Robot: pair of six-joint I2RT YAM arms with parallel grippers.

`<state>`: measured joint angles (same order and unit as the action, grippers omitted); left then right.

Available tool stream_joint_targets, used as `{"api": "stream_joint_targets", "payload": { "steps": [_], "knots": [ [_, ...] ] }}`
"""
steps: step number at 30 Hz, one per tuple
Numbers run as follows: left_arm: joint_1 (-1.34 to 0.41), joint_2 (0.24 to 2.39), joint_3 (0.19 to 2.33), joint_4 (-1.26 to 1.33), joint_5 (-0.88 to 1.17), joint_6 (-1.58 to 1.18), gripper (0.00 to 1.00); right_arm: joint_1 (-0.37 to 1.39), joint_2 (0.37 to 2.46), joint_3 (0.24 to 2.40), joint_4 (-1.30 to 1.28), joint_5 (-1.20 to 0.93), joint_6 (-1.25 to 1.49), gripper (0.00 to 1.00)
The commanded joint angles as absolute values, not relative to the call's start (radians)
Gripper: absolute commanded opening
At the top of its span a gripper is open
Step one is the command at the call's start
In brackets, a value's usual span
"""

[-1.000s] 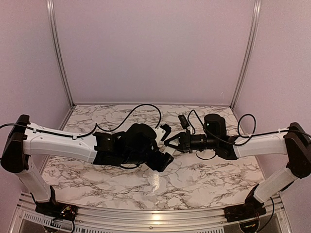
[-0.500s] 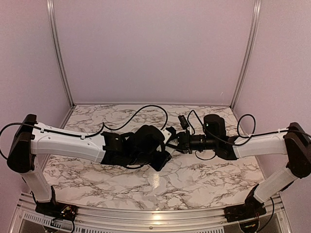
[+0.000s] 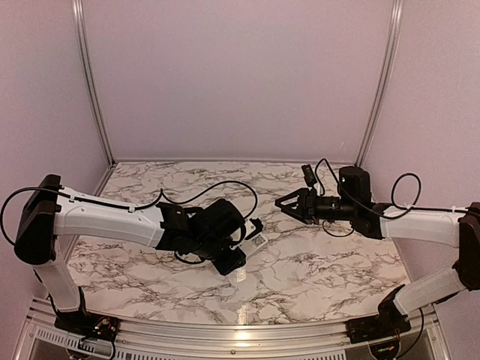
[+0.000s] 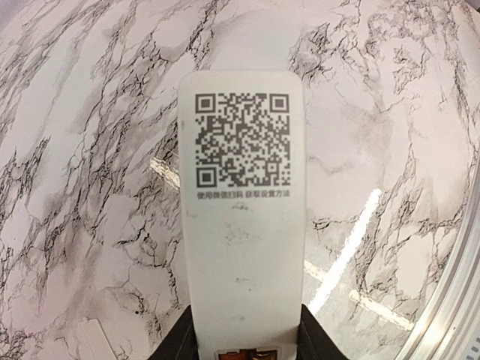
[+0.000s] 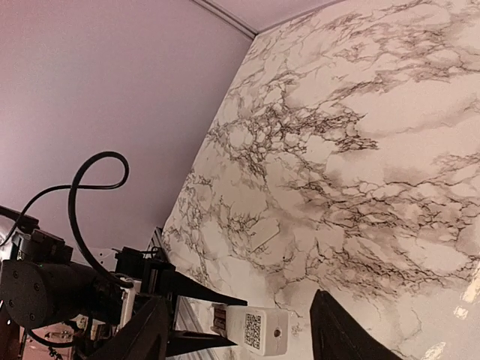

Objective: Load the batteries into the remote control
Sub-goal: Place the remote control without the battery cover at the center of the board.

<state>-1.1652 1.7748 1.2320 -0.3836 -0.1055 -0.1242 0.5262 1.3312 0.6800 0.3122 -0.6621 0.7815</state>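
Note:
The remote control (image 4: 241, 225) is a white bar with a QR label facing the left wrist camera. My left gripper (image 4: 245, 330) is shut on its near end, a dark finger on each side. Reddish-orange batteries (image 4: 247, 352) show in the open bay between the fingers. In the top view the left gripper (image 3: 250, 234) holds the remote (image 3: 257, 240) low over the middle of the table. My right gripper (image 3: 281, 204) hangs open, up and to the right of it, holding nothing. The right wrist view shows the remote (image 5: 259, 331) and batteries (image 5: 220, 319) beyond my spread right gripper (image 5: 240, 304).
A small pale flat rectangular piece (image 5: 259, 233) lies on the marble table (image 3: 322, 262) near the remote. Black cables loop over both wrists (image 3: 225, 187). Aluminium posts and purple walls close off the back and sides.
The right gripper has opened, let go of the remote and drawn back to the right. The left gripper has shut on the remote and carried it down and nearer.

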Motion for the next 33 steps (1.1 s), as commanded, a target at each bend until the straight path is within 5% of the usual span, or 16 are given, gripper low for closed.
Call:
{"api": "stream_joint_targets", "payload": {
  "steps": [1,15,22,33],
  "knots": [
    [-1.14,1.833,1.243,-0.466,-0.041,-0.066,0.22,0.484,1.262,0.676,0.183,-0.63,0.66,0.69],
    [-1.109,1.986,1.35,-0.573,-0.036,-0.031,0.26,0.474,1.037,0.734,0.026,-0.377,0.465,0.99],
    [-1.099,1.986,1.345,-0.583,-0.015,-0.021,0.51,0.474,1.022,0.74,0.014,-0.361,0.454,0.99],
    [-0.986,1.743,1.174,-0.477,-0.067,-0.179,0.76,0.492,1.103,0.87,0.038,-0.498,0.647,0.99]
  ]
}}
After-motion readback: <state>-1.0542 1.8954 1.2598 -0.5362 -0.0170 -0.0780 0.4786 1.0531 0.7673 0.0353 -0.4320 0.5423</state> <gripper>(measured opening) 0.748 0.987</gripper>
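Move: The left hand already pinches the remote by its sides near the battery bay; the board-center spot it is headed for lies about 8 cm below, some 1 cm ahead and 1 cm to the left. A small white strip, apparently the battery cover, rests on the board roughly 8 cm ahead and 9 cm left of that hand, 9 cm lower. From the right hand, empty now, the spot is about 12 cm left, 7 cm back and 18 cm down. The left hand lowers the remote about 7 cm and slightly left to the board center, tipping some 15 degrees so the fingers point more steeply down; it holds there briefly, then opens, lets go and starts off up and to the left. The empty right hand backs away rightward about 6 cm and rises about 7, its wrist turning while its fingers spread fully. ##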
